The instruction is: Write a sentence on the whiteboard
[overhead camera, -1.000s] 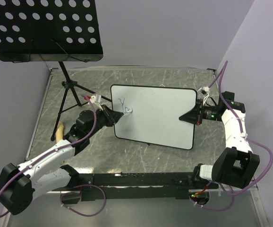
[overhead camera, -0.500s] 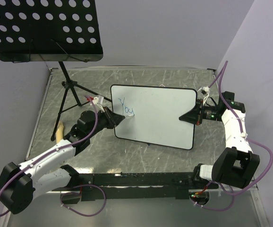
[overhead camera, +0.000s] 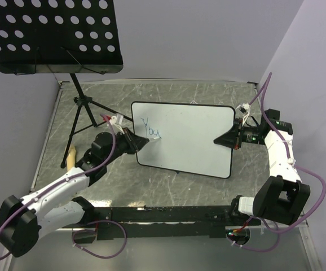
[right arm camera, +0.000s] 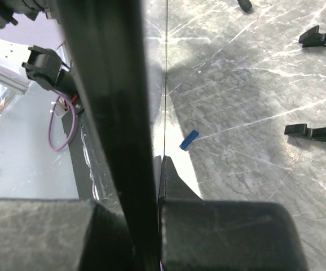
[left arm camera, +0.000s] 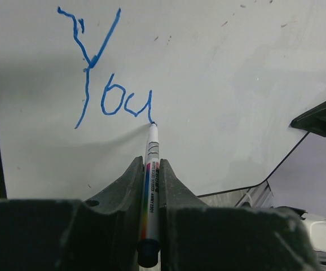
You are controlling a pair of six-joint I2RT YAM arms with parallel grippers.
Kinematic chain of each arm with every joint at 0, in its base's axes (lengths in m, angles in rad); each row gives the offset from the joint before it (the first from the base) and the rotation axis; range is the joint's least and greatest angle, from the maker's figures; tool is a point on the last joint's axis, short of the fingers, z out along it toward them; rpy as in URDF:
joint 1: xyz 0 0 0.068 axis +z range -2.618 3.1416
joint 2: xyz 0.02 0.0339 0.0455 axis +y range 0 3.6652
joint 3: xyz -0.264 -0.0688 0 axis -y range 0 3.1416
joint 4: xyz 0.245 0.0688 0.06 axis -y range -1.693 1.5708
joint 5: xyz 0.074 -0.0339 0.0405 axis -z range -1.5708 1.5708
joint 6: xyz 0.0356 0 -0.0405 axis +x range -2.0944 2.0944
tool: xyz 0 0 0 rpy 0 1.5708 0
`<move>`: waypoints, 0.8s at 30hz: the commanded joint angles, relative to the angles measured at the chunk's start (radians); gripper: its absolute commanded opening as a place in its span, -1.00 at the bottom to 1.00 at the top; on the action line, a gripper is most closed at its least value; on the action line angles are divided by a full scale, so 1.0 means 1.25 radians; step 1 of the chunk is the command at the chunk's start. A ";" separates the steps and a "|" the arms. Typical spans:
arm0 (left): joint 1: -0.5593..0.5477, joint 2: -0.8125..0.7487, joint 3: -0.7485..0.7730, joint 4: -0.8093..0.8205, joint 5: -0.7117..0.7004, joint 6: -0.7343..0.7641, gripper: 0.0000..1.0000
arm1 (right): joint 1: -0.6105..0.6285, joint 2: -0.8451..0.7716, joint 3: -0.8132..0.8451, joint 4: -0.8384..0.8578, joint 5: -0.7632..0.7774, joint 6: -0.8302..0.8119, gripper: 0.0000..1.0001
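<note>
The whiteboard (overhead camera: pixel 191 144) stands tilted at mid-table, and my right gripper (overhead camera: pixel 218 140) is shut on its right edge. In the right wrist view the board's black frame (right arm camera: pixel 112 101) runs edge-on between the right gripper's (right arm camera: pixel 154 161) fingers. My left gripper (overhead camera: pixel 142 141) is shut on a white marker (left arm camera: pixel 151 169). The marker's tip touches the board (left arm camera: pixel 225 79) at the end of the blue word "You" (left arm camera: pixel 109 96), the only part of the sentence (overhead camera: pixel 150 130) that shows.
A black perforated music stand (overhead camera: pixel 50 34) on a tripod (overhead camera: pixel 84 113) stands at the back left. A wooden piece (overhead camera: pixel 71 155) lies by the left arm. On the table, a small blue cap (right arm camera: pixel 189 139) and black feet (right arm camera: pixel 318 131) lie behind the board.
The left gripper has carried the marker tip rightwards across the board. The writing has grown from "Yo" to "You". The right gripper has kept its hold.
</note>
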 commanded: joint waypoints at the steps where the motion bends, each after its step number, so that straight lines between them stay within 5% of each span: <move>1: 0.004 -0.095 0.055 -0.037 -0.050 0.013 -0.98 | 0.005 -0.005 0.049 -0.029 -0.193 -0.049 -1.00; 6: 0.009 -0.136 0.065 -0.051 -0.056 0.019 -0.98 | 0.005 0.005 0.056 -0.056 -0.196 -0.079 -1.00; 24: -0.055 0.025 0.089 0.176 0.028 -0.030 -0.98 | 0.005 0.002 0.053 -0.046 -0.193 -0.067 -1.00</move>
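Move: The left hand holds the marker with its tip on the tail of the "u", about 4 cm ahead and 3 cm right. Its next spot, blank board, is roughly 4 cm ahead, 7 cm right and 4 cm up. The "Y" stands about 7 cm ahead, 1 cm left and 4 cm up. From the right hand, gripping the board's right side, the blank spot is some 17 cm left and 3 cm ahead. The left hand lifts the marker off the "u", up about 5 cm, then swings right towards blank board. ##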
